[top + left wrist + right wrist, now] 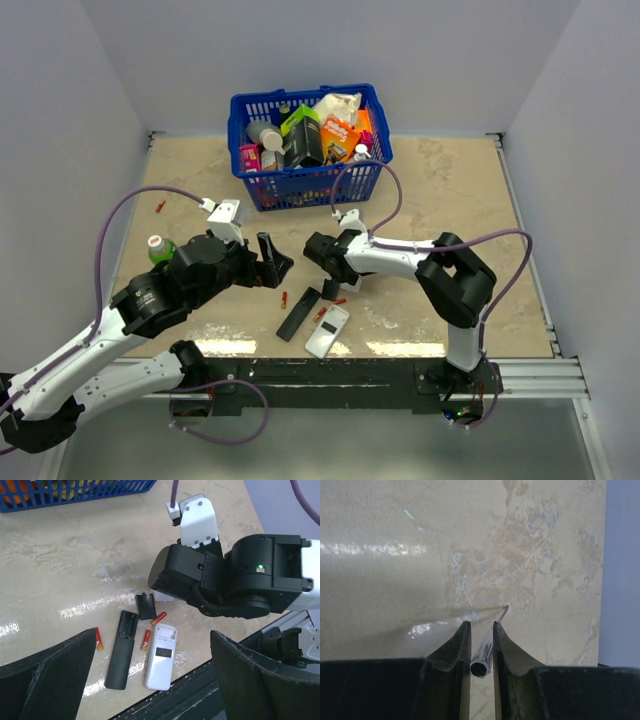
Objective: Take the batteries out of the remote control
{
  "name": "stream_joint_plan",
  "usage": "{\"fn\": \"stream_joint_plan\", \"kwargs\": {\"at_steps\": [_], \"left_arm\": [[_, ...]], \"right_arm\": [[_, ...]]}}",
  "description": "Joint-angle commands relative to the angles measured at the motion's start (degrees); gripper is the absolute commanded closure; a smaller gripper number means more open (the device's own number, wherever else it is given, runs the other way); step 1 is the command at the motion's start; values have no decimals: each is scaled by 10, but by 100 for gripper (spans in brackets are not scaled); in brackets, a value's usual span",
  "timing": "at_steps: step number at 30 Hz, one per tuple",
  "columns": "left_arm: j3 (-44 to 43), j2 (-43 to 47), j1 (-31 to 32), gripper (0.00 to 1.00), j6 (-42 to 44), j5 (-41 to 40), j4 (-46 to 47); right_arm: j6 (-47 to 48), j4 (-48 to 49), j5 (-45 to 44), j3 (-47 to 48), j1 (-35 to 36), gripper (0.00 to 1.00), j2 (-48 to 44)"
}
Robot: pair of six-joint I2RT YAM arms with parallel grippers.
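Observation:
A black remote (298, 312) and a white remote (327, 331) lie face down near the table's front edge, battery bays open and empty. In the left wrist view the black remote (121, 649) and white remote (161, 655) lie side by side. Three red batteries (99, 638) (146, 639) (158, 618) lie loose around them, next to a black cover (146, 605). My left gripper (152, 645) is open and empty above them. My right gripper (481, 630) is shut on a thin clear tool (485, 652), its metal tip near the tabletop.
A blue basket (300, 185) full of packets and bottles stands at the back centre. A green bottle (160, 248) sits by my left arm. A small red item (160, 206) lies at the far left. The right arm (235, 575) is just behind the remotes.

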State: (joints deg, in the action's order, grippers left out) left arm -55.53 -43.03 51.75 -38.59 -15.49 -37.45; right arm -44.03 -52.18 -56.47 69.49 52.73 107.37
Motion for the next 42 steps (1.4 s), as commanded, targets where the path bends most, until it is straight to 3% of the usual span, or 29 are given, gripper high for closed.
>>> {"fn": "stream_joint_plan", "kwargs": {"at_steps": [1,8,12,18,24,29,30,32,33,42], "left_arm": [[-10,7,-3,0,-16,-8,5],[-12,-2,-3,0,-19,-10,2],[-5,4,-3,0,-22,-13,3],[-12,1,-3,0,-18,-17,3],[-15,1,-3,0,-14,-17,0],[-17,0,-2,0,-10,-13,1],[-18,0,-3,0,-6,-12,2],[-20,5,-3,0,-2,-12,6],[-20,7,-3,0,4,-10,9],[-12,44,-3,0,61,48,84]], "right_arm": [[-14,64,93,20,-39,90,70],[22,96,120,80,-47,83,130],[31,98,135,100,-50,74,143],[70,161,219,68,-62,64,64],[67,131,211,62,-68,58,-22],[71,111,226,49,-68,54,-129],[73,109,244,43,-68,49,-152],[82,111,267,19,-68,32,-226],[87,120,297,9,-67,2,-255],[118,166,446,-98,-67,2,-593]]}}
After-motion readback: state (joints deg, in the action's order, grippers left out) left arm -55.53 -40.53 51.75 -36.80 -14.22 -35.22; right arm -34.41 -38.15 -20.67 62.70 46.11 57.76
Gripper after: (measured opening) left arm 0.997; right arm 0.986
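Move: The right hand, still holding the screwdriver low over the bare table, has the white battery cover about 8 cm to its left, level with it and some 6 cm below. At that same height the black cover is about 13 cm left and 1 cm back, a loose battery 12 cm left and 4 cm back, and the white remote 14 cm left and 10 cm back. From the left hand, the white cover is about 11 cm ahead, 17 cm right and 27 cm down. Right hand dips about 5 cm forward and down, opens to release the screwdriver, then rises over 20 cm, drawing back. ##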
